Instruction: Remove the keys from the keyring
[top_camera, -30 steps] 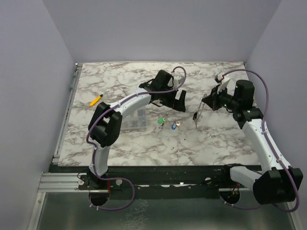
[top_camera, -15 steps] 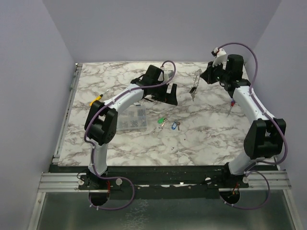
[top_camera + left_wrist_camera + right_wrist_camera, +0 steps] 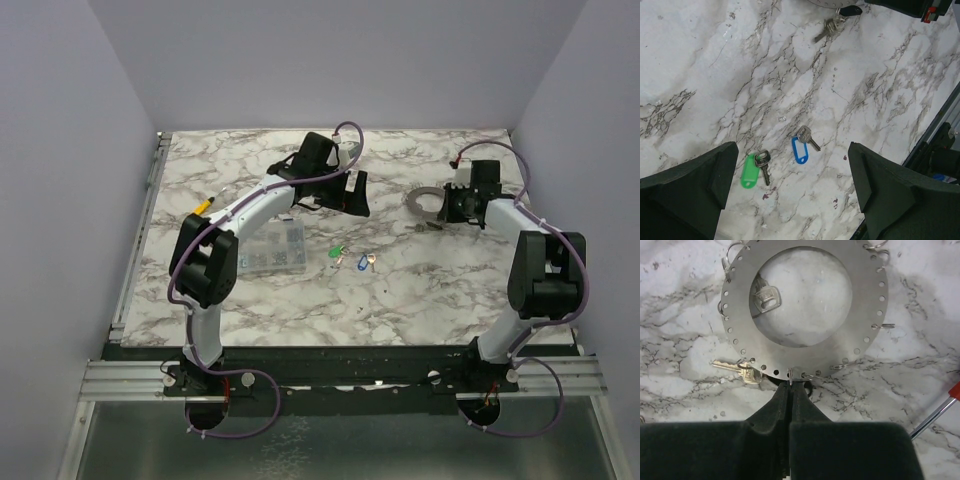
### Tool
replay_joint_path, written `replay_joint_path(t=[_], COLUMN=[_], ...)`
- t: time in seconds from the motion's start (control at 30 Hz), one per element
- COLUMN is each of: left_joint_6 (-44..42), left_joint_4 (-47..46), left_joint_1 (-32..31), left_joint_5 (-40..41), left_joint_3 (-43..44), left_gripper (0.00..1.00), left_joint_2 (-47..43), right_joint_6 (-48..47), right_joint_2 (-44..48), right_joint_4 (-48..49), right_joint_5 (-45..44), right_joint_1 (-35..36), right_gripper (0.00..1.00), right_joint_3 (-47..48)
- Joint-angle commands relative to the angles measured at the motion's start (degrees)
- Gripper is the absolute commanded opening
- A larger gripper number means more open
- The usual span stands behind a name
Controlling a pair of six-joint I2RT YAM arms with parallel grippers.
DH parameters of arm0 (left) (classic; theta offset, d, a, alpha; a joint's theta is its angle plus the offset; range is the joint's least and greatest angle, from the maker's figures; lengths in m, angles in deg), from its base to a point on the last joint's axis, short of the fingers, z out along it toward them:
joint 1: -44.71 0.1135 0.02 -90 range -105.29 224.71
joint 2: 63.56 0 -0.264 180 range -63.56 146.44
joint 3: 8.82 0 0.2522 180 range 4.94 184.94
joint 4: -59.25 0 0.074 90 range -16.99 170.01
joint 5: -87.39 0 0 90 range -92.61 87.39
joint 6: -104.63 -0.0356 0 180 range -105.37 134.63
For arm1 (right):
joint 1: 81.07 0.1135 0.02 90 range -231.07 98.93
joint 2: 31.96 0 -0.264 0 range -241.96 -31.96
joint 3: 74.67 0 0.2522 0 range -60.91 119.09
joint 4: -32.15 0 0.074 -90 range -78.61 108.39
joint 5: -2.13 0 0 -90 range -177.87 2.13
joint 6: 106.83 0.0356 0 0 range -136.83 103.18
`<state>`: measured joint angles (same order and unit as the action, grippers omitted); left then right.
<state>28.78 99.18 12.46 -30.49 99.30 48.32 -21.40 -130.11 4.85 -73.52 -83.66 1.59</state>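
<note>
The keyring (image 3: 867, 295) is a flat grey metal ring with a wide hole, lying on the marble at the right (image 3: 421, 201). My right gripper (image 3: 790, 385) (image 3: 445, 207) is shut on a small wire loop at its near edge. A silver key (image 3: 765, 297) shows through the hole and a brass key (image 3: 740, 371) hangs at the rim. Two loose keys lie mid-table, one with a green tag (image 3: 751, 170) (image 3: 337, 254) and one with a blue tag (image 3: 800, 149) (image 3: 362, 262). My left gripper (image 3: 792, 150) (image 3: 353, 195) hovers open above them, holding nothing.
A clear compartment box (image 3: 275, 248) sits under the left arm. A yellow tool (image 3: 203, 207) lies near the table's left edge. A red-handled tool (image 3: 950, 392) lies just right of the keyring. The marble table (image 3: 300, 300) ends at a metal rail in front.
My right arm swung the hanging keyring up toward the back, then lowered it flat onto the table at the right. The left gripper drew back and to the left, still open.
</note>
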Motion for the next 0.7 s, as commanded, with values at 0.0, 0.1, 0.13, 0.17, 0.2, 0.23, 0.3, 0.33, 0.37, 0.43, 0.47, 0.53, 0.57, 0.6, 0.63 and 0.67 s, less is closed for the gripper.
replay_joint_path(t=[0.0,0.1,0.13,0.17,0.2,0.23,0.3,0.33,0.37,0.43,0.47,0.53,0.57,0.6,0.63,0.67], left_joint_6=[0.3,0.2,0.2,0.2,0.2,0.2,0.3,0.4,0.4,0.5,0.5,0.5,0.4,0.5,0.4,0.5], left_joint_4=[-0.7,-0.9,-0.9,-1.0,-1.1,-1.2,-1.2,-1.2,-1.2,-1.3,-1.3,-1.3,-1.4,-1.5,-1.5,-1.6], left_joint_1=[0.3,0.3,0.3,0.3,0.2,0.3,0.3,0.3,0.2,0.3,0.3,0.2,0.3,0.3,0.2,0.3], left_joint_5=[-1.3,-1.2,-1.2,-1.2,-1.2,-1.2,-1.3,-1.3,-1.4,-1.7,-1.8,-1.8,-1.7,-1.8,-2.0,-2.1], left_joint_3=[-1.0,-1.4,-1.6,-1.7,-1.8,-1.9,-2.0,-2.0,-2.0,-2.1,-2.1,-2.4,-2.5,-2.7,-2.8,-2.9], left_gripper=[0.99,0.99,0.99,0.99,0.99,0.99,0.99,0.99,0.99,0.99,0.99,0.99,0.99,0.99,0.99,0.99], left_joint_2=[-2.8,-3.3,-3.4,-3.6,-3.7,-3.8,-3.9,-3.9,-3.9,-4.0,-4.1,-4.3,-4.4,-4.5,-4.6,-4.6], right_joint_6=[-4.1,-8.2,-9.5,-10.9,-12.1,-13.1,-15.2,-15.8,-16.5,-18.2,-18.9,-21.2,-22.4,-23.5,-24.6,-25.8], right_joint_2=[3.5,3.9,4.2,4.7,5.4,6.3,8.0,8.7,9.5,10.7,11.4,13.6,14.8,16.1,17.3,18.6], right_joint_4=[-4.2,-8.1,-9.3,-10.5,-11.6,-12.5,-14.3,-15.1,-16.1,-18.3,-19.5,-22.4,-24.2,-25.8,-27.4,-29.0], right_joint_5=[0.5,2.0,2.6,3.6,4.1,4.8,5.9,6.2,6.5,6.7,6.8,7.3,7.8,8.2,8.7,9.8], right_joint_1=[0.3,0.3,0.4,0.3,0.3,0.3,0.4,0.4,0.4,0.4,0.4,0.4,0.4,0.4,0.4,0.4], right_gripper=[0.01,0.01,0.01,0.01,0.01,0.01,0.01,0.01,0.01,0.01,0.01,0.01,0.01,0.01,0.01,0.01], right_joint_3=[-0.7,-1.2,-1.5,-2.0,-2.5,-3.2,-4.4,-5.0,-5.3,-6.3,-6.7,-7.6,-7.9,-8.4,-8.8,-9.1])
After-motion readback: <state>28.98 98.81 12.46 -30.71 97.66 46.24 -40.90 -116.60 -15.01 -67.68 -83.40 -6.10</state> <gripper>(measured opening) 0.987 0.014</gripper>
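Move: The right gripper already pinches the keyring's near-right rim, with the plate's middle about 5 cm ahead and 4 cm to the left, a little below. The loose blue-tagged key lies roughly 14 cm back and 21 cm left of this hand, the green-tagged key about 11 cm back and 28 cm left, and the screwdriver some 13 cm right and 3 cm ahead. From the open left gripper, the keyring is around 8 cm ahead, 21 cm right and 10 cm lower. Keep the right fingers shut on the keyring's rim and draw it straight back towards the robot about 10 cm, staying low at nearly the same height so that the plate trails flat along the tabletop ahead of the fingers. Turn the wrist roughly 20 degrees counter-clockwise as you pull, speeding up after a slow start. ##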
